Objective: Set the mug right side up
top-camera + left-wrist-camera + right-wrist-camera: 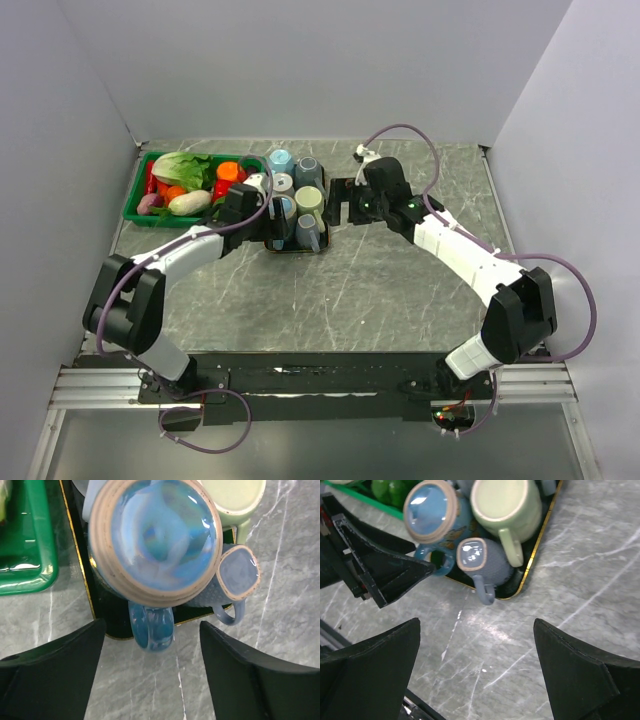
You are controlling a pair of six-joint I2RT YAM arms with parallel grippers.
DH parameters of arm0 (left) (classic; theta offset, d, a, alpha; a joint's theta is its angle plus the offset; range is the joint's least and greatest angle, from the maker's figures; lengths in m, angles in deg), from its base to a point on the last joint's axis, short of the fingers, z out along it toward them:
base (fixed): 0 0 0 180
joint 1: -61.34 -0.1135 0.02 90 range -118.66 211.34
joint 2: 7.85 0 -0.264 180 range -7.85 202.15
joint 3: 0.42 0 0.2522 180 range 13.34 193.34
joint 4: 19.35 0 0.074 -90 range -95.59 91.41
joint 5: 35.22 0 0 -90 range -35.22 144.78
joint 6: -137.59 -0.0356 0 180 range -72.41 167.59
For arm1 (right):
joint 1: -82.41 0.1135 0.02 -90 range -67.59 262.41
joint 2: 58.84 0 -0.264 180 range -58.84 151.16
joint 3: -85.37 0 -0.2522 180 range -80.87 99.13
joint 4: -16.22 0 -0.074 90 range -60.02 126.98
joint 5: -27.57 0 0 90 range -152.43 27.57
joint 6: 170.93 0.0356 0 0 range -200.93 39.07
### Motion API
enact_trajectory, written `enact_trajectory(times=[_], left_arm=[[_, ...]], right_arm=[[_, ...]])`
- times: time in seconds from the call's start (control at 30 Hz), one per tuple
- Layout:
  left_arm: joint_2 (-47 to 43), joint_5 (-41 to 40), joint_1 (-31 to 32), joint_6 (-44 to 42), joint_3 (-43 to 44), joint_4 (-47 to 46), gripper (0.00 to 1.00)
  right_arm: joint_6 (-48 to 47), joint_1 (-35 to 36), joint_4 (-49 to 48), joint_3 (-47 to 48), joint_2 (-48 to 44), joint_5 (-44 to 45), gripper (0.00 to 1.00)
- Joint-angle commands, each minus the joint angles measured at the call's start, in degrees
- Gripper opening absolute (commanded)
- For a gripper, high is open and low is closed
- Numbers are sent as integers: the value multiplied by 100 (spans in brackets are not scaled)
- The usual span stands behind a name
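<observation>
A glossy blue mug (157, 540) stands upside down on the black, gold-rimmed tray (112, 625), its ringed base facing up. Its handle (151, 630) sticks out over the tray's near edge. My left gripper (152, 672) hovers just short of that handle, open, with one finger on each side and nothing between them. In the top view the left gripper (275, 215) sits at the tray's left front and the right gripper (345, 205) just right of the tray. The right gripper (477, 675) is open over bare table, and its view shows the same blue mug (432, 510).
Beside the blue mug the tray holds a small grey-blue mug (239, 573) and a pale green mug (505, 505), both base up, with more mugs behind (300, 175). A green basket of vegetables (135, 205) stands left of the tray. Grey walls enclose the marble table.
</observation>
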Motion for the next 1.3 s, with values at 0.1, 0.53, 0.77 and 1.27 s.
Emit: enact_trajectory(times=[0.1, 0.53, 0.77, 1.27], left_arm=[[360, -378, 124, -110, 435, -361, 70], [466, -1144, 405, -128, 365, -343, 51], [580, -1205, 422, -128, 383, -290, 43], [397, -1548, 466, -181, 567, 149, 1]], right_arm=[[139, -119, 192, 9, -292, 490, 100], [210, -163, 351, 149, -125, 587, 100], [262, -172, 359, 79, -125, 631, 100], [411, -190, 395, 26, -151, 675, 100]])
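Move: The blue mug's handle lies just in front of the left hand: about 2 cm ahead, 1 cm right and 1 cm below, with the upturned blue mug's middle some 8 cm ahead and 3 cm right. The grey mug is about 4 cm ahead and 9 cm right, the green mug roughly 10 cm ahead and 9 cm right. From the right hand the handle lies about 12 cm left, 2 cm ahead and 11 cm below. The left fingers close from wide open and pinch the blue mug's handle between their pads, after the hand has eased about 2 cm forward and 1 cm down onto it, rolling slightly, left side up, by some 8 degrees. Empty and open, the right hand drifts about 3 cm right and a little down, away from the mugs, turning slightly clockwise. ##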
